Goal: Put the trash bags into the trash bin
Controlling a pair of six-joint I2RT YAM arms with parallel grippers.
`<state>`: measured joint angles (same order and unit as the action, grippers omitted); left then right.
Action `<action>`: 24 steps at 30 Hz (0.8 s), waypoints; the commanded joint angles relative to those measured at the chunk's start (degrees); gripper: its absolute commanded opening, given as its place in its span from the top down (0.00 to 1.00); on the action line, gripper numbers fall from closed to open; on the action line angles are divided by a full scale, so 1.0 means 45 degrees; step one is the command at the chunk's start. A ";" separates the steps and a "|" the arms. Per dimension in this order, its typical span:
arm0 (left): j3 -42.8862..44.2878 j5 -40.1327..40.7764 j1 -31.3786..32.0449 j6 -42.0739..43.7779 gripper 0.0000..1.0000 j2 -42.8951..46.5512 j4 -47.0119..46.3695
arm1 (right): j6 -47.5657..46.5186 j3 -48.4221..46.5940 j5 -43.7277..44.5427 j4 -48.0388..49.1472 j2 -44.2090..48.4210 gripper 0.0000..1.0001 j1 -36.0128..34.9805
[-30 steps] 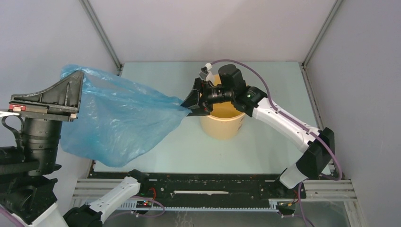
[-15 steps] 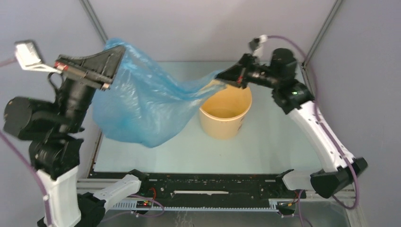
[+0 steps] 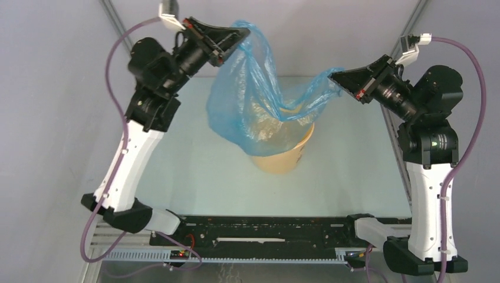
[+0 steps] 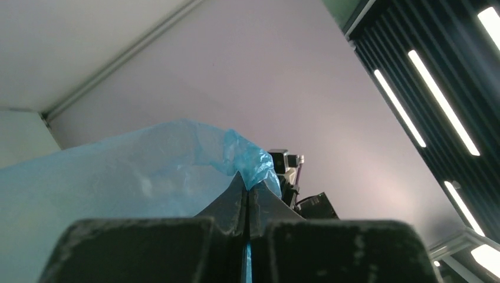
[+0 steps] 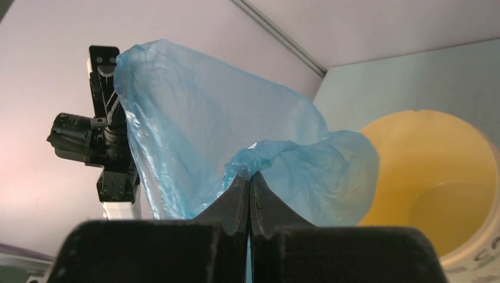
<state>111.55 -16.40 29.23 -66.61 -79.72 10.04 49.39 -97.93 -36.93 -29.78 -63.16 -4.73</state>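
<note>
A thin light-blue trash bag (image 3: 253, 100) hangs in the air, stretched between both grippers above the pale yellow trash bin (image 3: 283, 154). Its lower part drapes over the bin's left rim and mouth. My left gripper (image 3: 243, 32) is raised high at the back left, shut on one edge of the bag (image 4: 194, 165). At the upper right, my right gripper (image 3: 337, 75) pinches the bag's other edge (image 5: 283, 159), also shut. The bin's yellow inside (image 5: 436, 177) shows to the right of the bag in the right wrist view.
The bin stands about mid-table on the pale green tabletop (image 3: 188, 171). Grey enclosure walls (image 3: 59, 71) and metal corner posts stand close behind both raised arms. A black rail (image 3: 259, 230) runs along the near edge.
The left arm swung inward; the right arm rose and swung outward. The left gripper carried the bag from the far left over the bin; the right gripper shut on the bag's other edge and pulled it up to the right.
</note>
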 commanded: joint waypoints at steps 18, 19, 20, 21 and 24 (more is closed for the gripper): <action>-0.0855 -0.0839 0.0067 0.0305 1.00 -0.1090 0.0132 | -0.2830 -0.1367 -0.0067 -0.2706 -0.0946 1.00 0.1539; -0.0739 -0.0990 0.0093 0.0248 1.00 -0.1300 0.0083 | -0.2955 -0.1642 -0.0025 -0.2817 -0.0973 1.00 0.1718; -0.0569 -0.1102 0.0118 0.0217 1.00 -0.1524 0.0072 | -0.3038 -0.1869 -0.0027 -0.2901 -0.1020 1.00 0.1855; -0.0342 -0.1167 0.0165 0.0188 1.00 -0.1737 0.0073 | -0.3071 -0.2044 -0.0040 -0.3005 -0.1097 1.00 0.1919; 0.0238 -0.1078 0.0339 0.0251 1.00 -0.2164 0.0121 | -0.2873 -0.1916 -0.0221 -0.2886 -0.1227 1.00 0.1912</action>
<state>109.01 -19.92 29.93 -66.41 -87.29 11.27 38.24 -104.73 -37.34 -42.54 -68.84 3.53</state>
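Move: The trash bag, pinched in both hands, hangs between them, its middle about 4 cm nearer the base, 3 cm right and 17 cm below the left hand, and roughly 15 cm left and 8 cm below the right. The trash bin's middle lies about level with the left hand in reach, some 7 cm to its right and 45 cm down; from the right hand it is about 3 cm ahead, 10 cm left and 36 cm down. The bag, still pinched shut in both grippers, is carried down and shifted right and forward over the bin: the left hand sinks about 8 cm while going 5 cm forward and nearly as far right, tipping some 10 degrees. The right hand first eases forward and down, then swings right and rises a little, ending about 4 cm farther right and turned slightly clockwise. ##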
